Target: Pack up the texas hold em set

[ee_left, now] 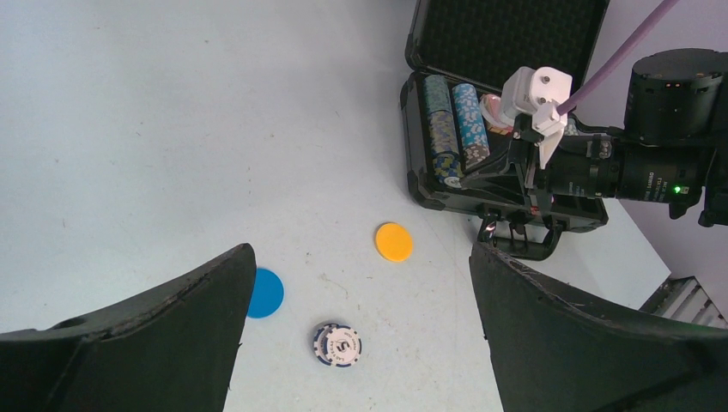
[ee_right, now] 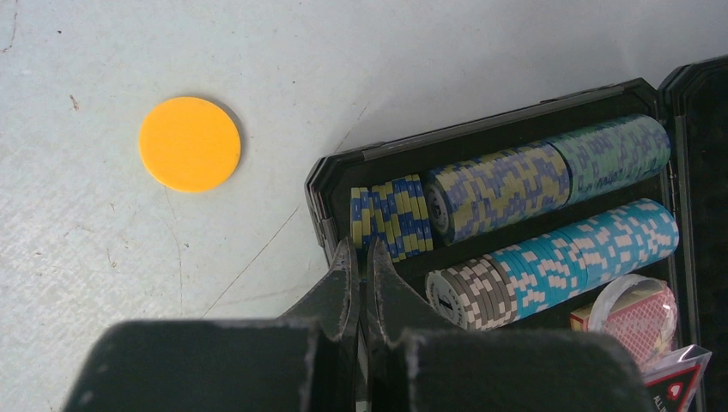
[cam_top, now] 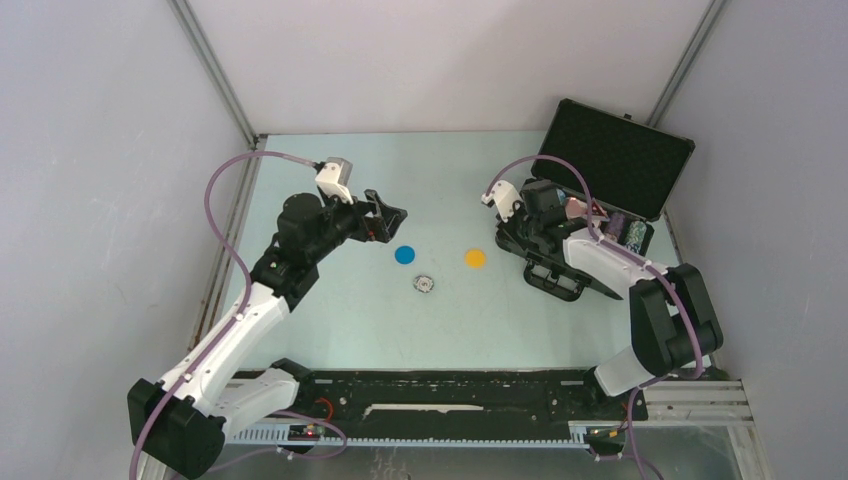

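Note:
The black foam-lined briefcase (cam_top: 612, 150) lies open at the back right, with rows of striped poker chips (ee_right: 515, 184) and a red card deck (ee_right: 637, 322) in its tray. A blue disc (cam_top: 404, 254), an orange disc (cam_top: 475, 258) and two stacked poker chips (cam_top: 424, 284) lie on the table. My left gripper (cam_top: 390, 215) is open and empty above them; its wrist view shows the chips (ee_left: 337, 345) between its jaws. My right gripper (ee_right: 361, 249) is at the case's near-left corner. It is shut on a thin thing seen edge-on, seemingly a poker chip.
Grey walls enclose the table on three sides. The case's handle (ee_left: 528, 245) points toward the table's near edge. A red triangle (ee_right: 678, 378) shows in the case next to the deck. A black rail (cam_top: 450, 390) runs along the near edge.

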`<state>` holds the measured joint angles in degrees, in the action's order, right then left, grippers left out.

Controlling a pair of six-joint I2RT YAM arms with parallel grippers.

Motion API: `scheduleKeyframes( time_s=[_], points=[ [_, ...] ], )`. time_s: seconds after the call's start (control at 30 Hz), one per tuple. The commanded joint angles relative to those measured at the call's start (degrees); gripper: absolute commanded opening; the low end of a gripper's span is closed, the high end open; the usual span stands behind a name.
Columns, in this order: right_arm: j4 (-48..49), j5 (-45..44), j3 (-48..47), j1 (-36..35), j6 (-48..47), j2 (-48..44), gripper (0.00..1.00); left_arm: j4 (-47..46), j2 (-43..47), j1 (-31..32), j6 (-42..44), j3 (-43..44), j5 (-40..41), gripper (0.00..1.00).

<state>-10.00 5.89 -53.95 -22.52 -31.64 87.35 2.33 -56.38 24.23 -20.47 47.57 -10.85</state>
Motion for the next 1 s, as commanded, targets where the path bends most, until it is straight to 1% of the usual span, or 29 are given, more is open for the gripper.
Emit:
scheduleKeyframes(
  time_s=[0.0,0.33,0.47,0.67,0.77,0.8,0.9,0.97],
  points=[
    [2.77,-3.63,-2.21,-0.2,-0.52,1.24,0.0,-0.58,0.73,-0.32,1.07,-0.29,0.04,1.0],
    [3.68,-5.44,-2.21,-0.32,-2.22,3.07,0.0,-0.64,0.55,-0.32,0.84,-0.11,-0.87,1.0],
    [3.72,-5.12,-2.21,-0.67,-1.94,2.15,0.13,-0.69,0.49,-0.32,0.63,-0.08,-1.25,1.0],
    [3.67,-5.89,-2.21,-0.87,-2.57,0.83,0.22,-1.08,-0.56,-0.32,0.05,0.5,-4.77,1.0],
    [4.03,-8.2,-1.9,-1.21,-2.61,0.49,0.34,-1.1,-0.38,-0.32,-0.18,0.5,-5.02,1.0],
    [4.47,-8.71,-1.48,-1.49,-2.81,0.2,0.36,-1.05,-0.21,-0.32,-0.33,0.47,-5.25,1.0],
    [5.33,-9.28,-0.77,-2.39,-3.06,-0.95,0.42,-1.21,0.0,-0.32,-0.68,0.5,-6.07,1.0],
    [5.11,-9.14,-0.8,-2.94,-2.91,-1.81,0.43,-1.19,0.12,-0.32,-0.76,0.58,-6.56,1.0]
  ],
)
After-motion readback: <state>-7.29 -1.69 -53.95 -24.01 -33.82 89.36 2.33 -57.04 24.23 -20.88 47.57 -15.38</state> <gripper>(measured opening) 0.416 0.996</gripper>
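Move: At the near end of the case's leftmost slot, the loose blue-yellow chips lie roughly 2 cm ahead of the right fingertips and 2 cm below them. The longer blue-yellow stack continues about 6 cm ahead and 3 cm to the right. The light-blue row is some 5 cm ahead and 7 cm right, and the yellow chip is on the table 3 cm back and 8 cm left. From the left hand the loose chips are about 11 cm ahead, 25 cm right and 19 cm down. Nudging the loose blue-yellow chips with its shut fingertips, the right hand goes about 1 cm down and nearly as far forward, with a little to the right, against the near end of the short stack. It then stays low while the fingers spread to a bit under half open, and at the last it edges forward and starts to rise by about half a centimetre. ##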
